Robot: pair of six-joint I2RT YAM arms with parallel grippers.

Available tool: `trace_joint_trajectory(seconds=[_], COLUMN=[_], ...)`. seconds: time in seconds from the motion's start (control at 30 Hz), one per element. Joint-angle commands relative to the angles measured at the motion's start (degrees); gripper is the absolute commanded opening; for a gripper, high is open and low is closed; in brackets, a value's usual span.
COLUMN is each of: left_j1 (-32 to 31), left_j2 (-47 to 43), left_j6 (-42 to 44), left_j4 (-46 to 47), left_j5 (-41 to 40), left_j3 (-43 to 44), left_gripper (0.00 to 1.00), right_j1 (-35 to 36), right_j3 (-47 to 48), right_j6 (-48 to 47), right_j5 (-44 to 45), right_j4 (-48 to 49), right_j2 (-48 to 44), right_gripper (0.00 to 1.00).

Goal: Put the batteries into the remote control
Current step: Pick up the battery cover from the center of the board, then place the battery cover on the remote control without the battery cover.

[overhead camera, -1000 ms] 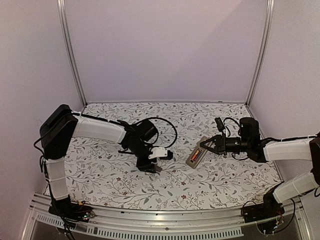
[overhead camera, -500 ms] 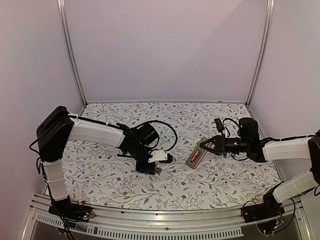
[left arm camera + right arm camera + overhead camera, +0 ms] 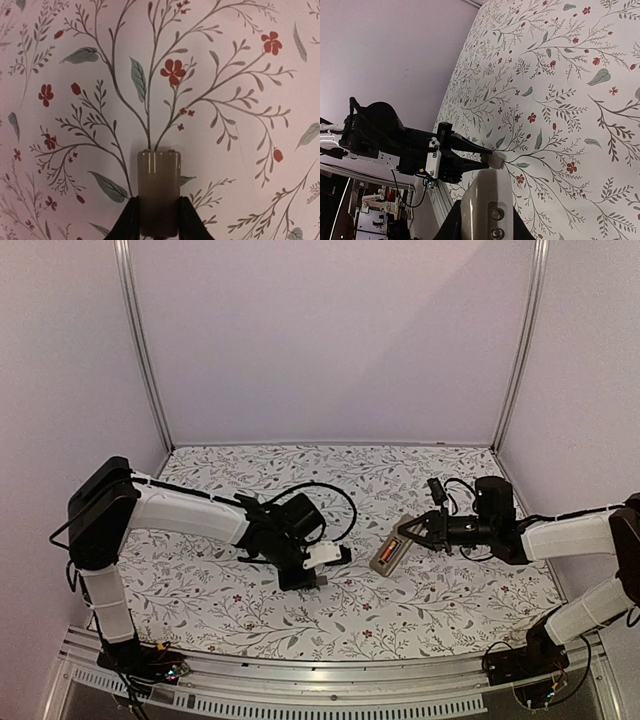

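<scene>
My right gripper (image 3: 412,533) is shut on one end of the remote control (image 3: 386,555), held slanted with its grey-beige back up. An orange-red battery (image 3: 385,552) lies in its recess. In the right wrist view the remote (image 3: 485,205) fills the bottom centre between my fingers. My left gripper (image 3: 316,578) is shut on the small flat grey cover plate (image 3: 159,185), low over the table, left of the remote. The left gripper and its plate (image 3: 495,160) also show in the right wrist view just beyond the remote's far end. No other battery shows.
The floral tablecloth (image 3: 440,600) covers the table. White walls with metal posts (image 3: 140,340) enclose it on three sides. The left arm's black cable (image 3: 345,500) loops above its wrist.
My left gripper has closed on the cover plate. The right gripper and remote have shifted slightly left.
</scene>
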Motion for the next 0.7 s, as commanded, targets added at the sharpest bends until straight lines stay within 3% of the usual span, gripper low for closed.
trace_joint_trajectory(seconds=[0.0,0.13,0.33,0.67], left_j1=[-3.9,-7.8,-11.1,-13.9], left_j2=[-5.4,-9.6,-11.6,-5.1], left_j6=[-11.6,-19.5,-34.1,-40.5], left_j4=[2.5,3.3,2.7,0.1], left_j5=[-6.7,-12.8,-15.5,-18.1], left_j3=[-0.2,-0.1,4.5,13.7], left_gripper=[0.12,0.12,0.08,0.10], right_j1=[-0.4,0.1,3.9,6.7], right_j3=[-0.4,-1.3,-1.0,-1.7], right_j6=[4.4,7.5,9.5,10.7], right_j5=[2.2,4.2,8.1,13.1], right_j4=[5.8,8.9,10.1,10.1], right_j2=[1.4,2.1,2.8,1.8], right_gripper=[0.00,0.00,0.00,0.00])
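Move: The left fingers, down at the board, already pinch the battery cover. The remote control, its battery bay open and loaded, lies about 12 cm to their right, level with them front to back and some 10 cm higher. The right fingertips gripping its far end are roughly 15 cm right, 4 cm ahead and 12 cm above. From the right hand, the cover is about 15 cm left, 4 cm back and 13 cm below. The left hand keeps its pinch on the battery cover and lifts it steeply, about 14 cm up while swinging some 8 cm to the right towards the remote control, the wrist turning roughly 35 degrees in all, counter-clockwise and over, so that the fingers swing from nearly straight down to slanting down and right. The right hand keeps its grip on the remote control, easing about 1 cm forward and then some 2 cm left towards the oncoming cover, with a slight clockwise turn. ##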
